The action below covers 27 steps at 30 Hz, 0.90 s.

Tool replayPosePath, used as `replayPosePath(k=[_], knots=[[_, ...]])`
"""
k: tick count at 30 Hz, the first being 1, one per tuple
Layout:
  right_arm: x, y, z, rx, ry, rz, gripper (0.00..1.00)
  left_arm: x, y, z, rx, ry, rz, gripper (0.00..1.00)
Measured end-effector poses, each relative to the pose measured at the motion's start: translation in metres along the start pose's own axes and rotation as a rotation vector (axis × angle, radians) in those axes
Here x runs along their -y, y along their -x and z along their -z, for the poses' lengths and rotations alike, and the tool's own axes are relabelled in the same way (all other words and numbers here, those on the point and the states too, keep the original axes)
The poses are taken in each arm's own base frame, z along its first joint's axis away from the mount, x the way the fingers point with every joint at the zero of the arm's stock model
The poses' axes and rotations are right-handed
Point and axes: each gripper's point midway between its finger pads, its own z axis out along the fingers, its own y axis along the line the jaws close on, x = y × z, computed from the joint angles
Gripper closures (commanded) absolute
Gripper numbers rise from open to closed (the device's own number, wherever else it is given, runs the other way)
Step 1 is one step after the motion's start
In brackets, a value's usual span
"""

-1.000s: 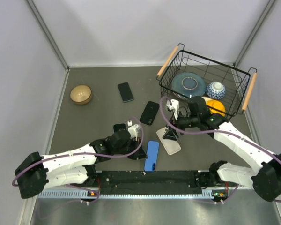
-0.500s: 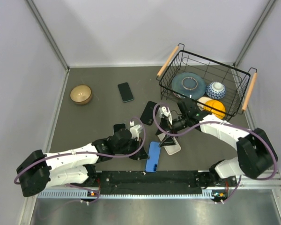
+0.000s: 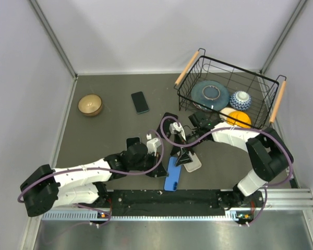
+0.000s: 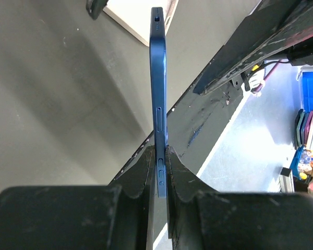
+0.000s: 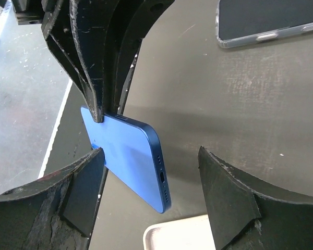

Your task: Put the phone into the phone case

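The blue phone (image 3: pixel 171 176) hangs just above the table near the front rail, with my left gripper (image 3: pixel 160 169) shut on one end of it. In the left wrist view the phone (image 4: pixel 158 94) stands edge-on between the left gripper's (image 4: pixel 159 156) jaws. My right gripper (image 3: pixel 183 158) is open, and in its wrist view the phone's free end (image 5: pixel 130 159) lies between the right gripper's (image 5: pixel 148 154) wide-spread jaws. The whitish phone case (image 3: pixel 194 165) lies flat on the table right beside the phone and shows as a pale corner (image 5: pixel 177 235) under the right gripper.
A black phone (image 3: pixel 140 102) and a dark phone (image 3: pixel 165 123) lie further back on the table. A wooden bowl (image 3: pixel 90 104) sits at the left. A wire basket (image 3: pixel 235 67) with dishes and an orange stands at the back right. The black front rail (image 3: pixel 167 197) runs close by.
My right gripper has swung left from over the case to the phone's free end. My left gripper has carried the blue phone slightly to the right and stayed shut.
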Motion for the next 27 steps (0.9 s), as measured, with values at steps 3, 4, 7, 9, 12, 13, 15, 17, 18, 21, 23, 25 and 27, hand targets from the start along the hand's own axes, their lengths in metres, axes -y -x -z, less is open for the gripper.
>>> replayPosePath(k=[3,4,7,9,12,13,15,17,18,21,23,25,27], knots=[[-0.002,-0.005,-0.004,-0.014,0.013,-0.014,0.39,0.0,0.0,-0.002,-0.003,-0.005,0.0,1.0],[-0.002,-0.006,-0.005,-0.018,0.017,-0.014,0.46,0.0,0.0,-0.002,-0.004,-0.004,0.0,1.0],[-0.004,-0.006,-0.007,-0.023,0.021,-0.007,0.8,0.0,0.0,-0.002,-0.003,-0.004,0.0,1.0],[-0.004,-0.008,-0.007,-0.03,0.017,-0.019,0.9,-0.001,-0.001,-0.002,-0.008,0.0,-0.003,1.0],[-0.009,-0.009,-0.005,-0.045,0.012,-0.05,1.0,-0.007,-0.005,-0.001,-0.02,0.026,-0.01,1.0],[-0.01,-0.008,-0.005,-0.052,0.005,-0.052,1.0,-0.01,-0.005,-0.001,-0.019,0.035,-0.019,0.96],[-0.014,-0.006,-0.003,-0.067,-0.016,-0.05,1.0,-0.01,-0.003,0.0,-0.017,0.046,-0.026,0.73],[-0.016,0.001,0.001,-0.079,-0.053,-0.019,1.0,-0.01,0.004,0.003,-0.001,0.084,-0.041,0.41],[-0.019,0.006,0.003,-0.078,-0.067,-0.004,1.0,-0.011,0.011,0.007,0.021,0.115,-0.038,0.35],[-0.021,0.022,0.011,-0.089,-0.16,0.08,1.0,0.004,0.045,0.025,0.129,0.168,-0.024,0.23],[-0.021,0.031,0.018,-0.096,-0.228,0.128,1.0,0.02,0.074,0.045,0.234,0.188,-0.012,0.21],[-0.022,0.042,0.027,-0.102,-0.306,0.178,1.0,0.035,0.104,0.076,0.354,0.212,0.012,0.21],[-0.028,0.058,0.034,-0.096,-0.379,0.243,1.0,0.048,0.132,0.111,0.479,0.23,0.055,0.21]])
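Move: The blue phone is held at a long edge by the left fingers, its middle about 4 cm to the left hand's right and 1 cm ahead. From the open right hand, the phone's middle lies some 6 cm back and 2 cm left, just below, its port end nearest. From the right hand, the white case lies on the table about 6 cm right, 1 cm ahead and 8 cm below; the black case is 16 cm ahead and 5 cm left. The right fingers shut on the port end of the blue phone and pinch it while the left hand still holds it nearly still. Then the left fingers open wide and let go, that hand climbing about 15 cm, also forward and a little left, swinging counter-clockwise. The right hand, after easing back slightly, keeps its hold and rises some 7 cm, rolling its forward side up by about 25 degrees. ##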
